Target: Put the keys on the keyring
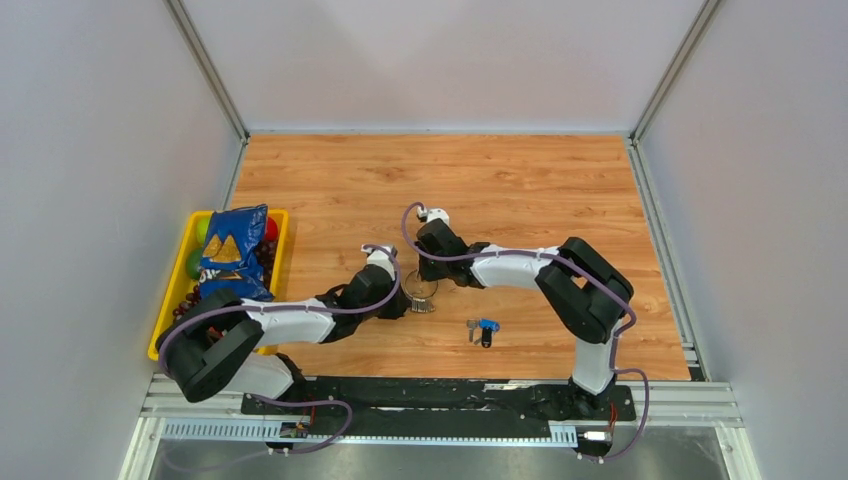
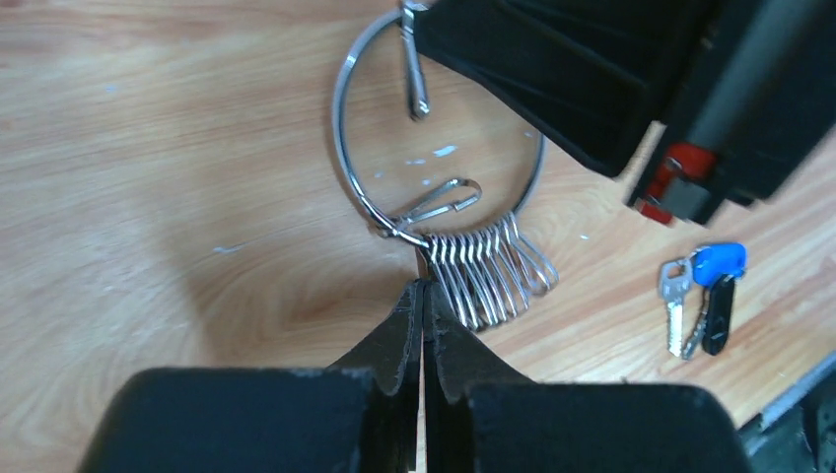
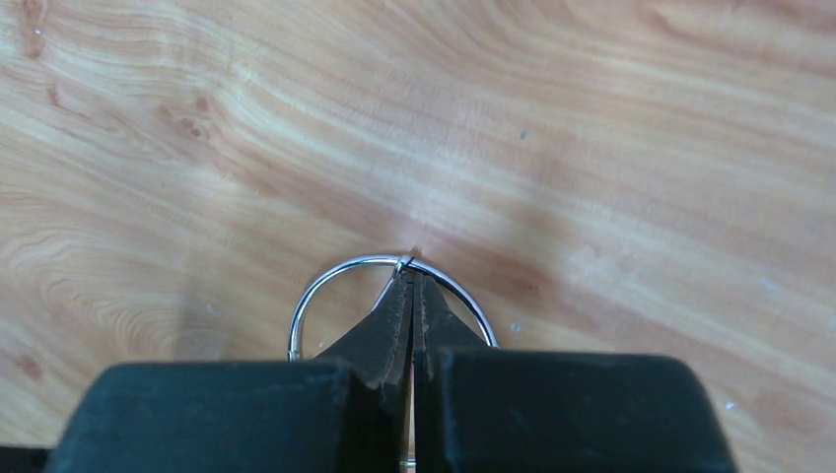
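The keyring (image 1: pixel 421 291) is a thin silver wire ring lying on the wooden table, with a bunch of wire clips (image 2: pixel 490 273) on its near side and two more clips inside it. My left gripper (image 2: pixel 424 286) is shut, its tips just short of the keyring (image 2: pixel 339 128) next to the clip bunch. My right gripper (image 3: pixel 410 276) is shut on the far side of the keyring (image 3: pixel 325 283); its black body (image 2: pixel 562 79) covers that side in the left wrist view. The keys (image 1: pixel 482 329), blue-headed (image 2: pixel 719 262), black-headed (image 2: pixel 719 315) and plain silver (image 2: pixel 675 296), lie loose together to the right of the ring.
A yellow tray (image 1: pixel 165 325) at the left table edge holds a blue snack bag (image 1: pixel 232 250) and fruit. Grey walls close in the table on the left, back and right. A black rail (image 1: pixel 440 395) runs along the near edge.
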Robot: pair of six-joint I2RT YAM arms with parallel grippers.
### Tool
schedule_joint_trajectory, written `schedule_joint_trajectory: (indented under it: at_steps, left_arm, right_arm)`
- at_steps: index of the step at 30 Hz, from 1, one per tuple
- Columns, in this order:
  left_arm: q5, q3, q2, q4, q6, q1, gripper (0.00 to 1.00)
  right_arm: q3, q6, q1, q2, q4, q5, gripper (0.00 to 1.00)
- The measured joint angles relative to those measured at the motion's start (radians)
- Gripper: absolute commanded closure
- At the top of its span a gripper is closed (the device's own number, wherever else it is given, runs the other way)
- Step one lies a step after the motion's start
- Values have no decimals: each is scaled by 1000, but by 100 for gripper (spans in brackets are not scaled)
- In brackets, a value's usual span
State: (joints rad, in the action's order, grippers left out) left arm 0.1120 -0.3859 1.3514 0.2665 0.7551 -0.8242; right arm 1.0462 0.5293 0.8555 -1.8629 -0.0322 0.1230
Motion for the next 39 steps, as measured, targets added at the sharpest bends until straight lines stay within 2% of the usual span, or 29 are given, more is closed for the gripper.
schedule_joint_trajectory:
  at_steps: [6, 12, 14, 16, 20, 24, 25, 29, 32, 35, 39]
  left_arm:
    - [-69, 0, 48, 83, 30, -16, 100]
    - [-106, -15, 57, 71, 35, -66, 100]
    - [-113, -16, 51, 61, 35, -72, 100]
    - [-113, -16, 26, 30, 34, -73, 100]
    - [-77, -16, -126, -87, 21, -73, 99]
    - [5, -16, -350, -238, 3, -73, 77]
    - [29, -16, -402, -278, 0, -73, 65]
    - [113, -26, -570, -437, -18, -73, 45]
    - [155, -47, -649, -533, -28, -73, 37]
    - [182, -68, -699, -597, -32, -73, 33]
    - [195, -79, -724, -644, -32, -73, 31]
  right_arm:
    - [104, -130, -15, -51, -61, -3, 100]
    - [169, -211, -17, -40, -119, -10, 99]
    - [162, -214, -17, -6, -155, -11, 89]
    - [133, -209, -15, 66, -184, -11, 84]
    - [50, -166, -5, 241, -219, 0, 68]
    - [-35, -107, 19, 343, -226, 5, 55]
    - [-55, -89, 25, 350, -229, 5, 53]
    - [-110, -32, 43, 338, -259, 2, 51]
    - [-122, 2, 48, 313, -268, 2, 51]
    - [-125, 32, 50, 276, -261, 2, 52]
    - [-134, 60, 50, 240, -254, -3, 58]
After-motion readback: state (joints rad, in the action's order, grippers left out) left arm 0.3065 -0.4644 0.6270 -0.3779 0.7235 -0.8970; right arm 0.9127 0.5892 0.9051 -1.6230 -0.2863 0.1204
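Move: The right hand's closed tips are at the keyring's far edge, its centre about 5 cm back and 1 cm right; the bunched clips hang from its near side, some 9 cm straight back, and the keys lie roughly 16 cm back and 18 cm right. From the left hand's closed tips, the clips are 3 cm right and 1 cm back, the keyring's centre 4 cm ahead and 3 cm right. All lie about 1 cm lower. Left slides right-back, then lifts about 11 cm, opening; right pushes forward, arcs back some 10 cm, opening, down beside clips. ##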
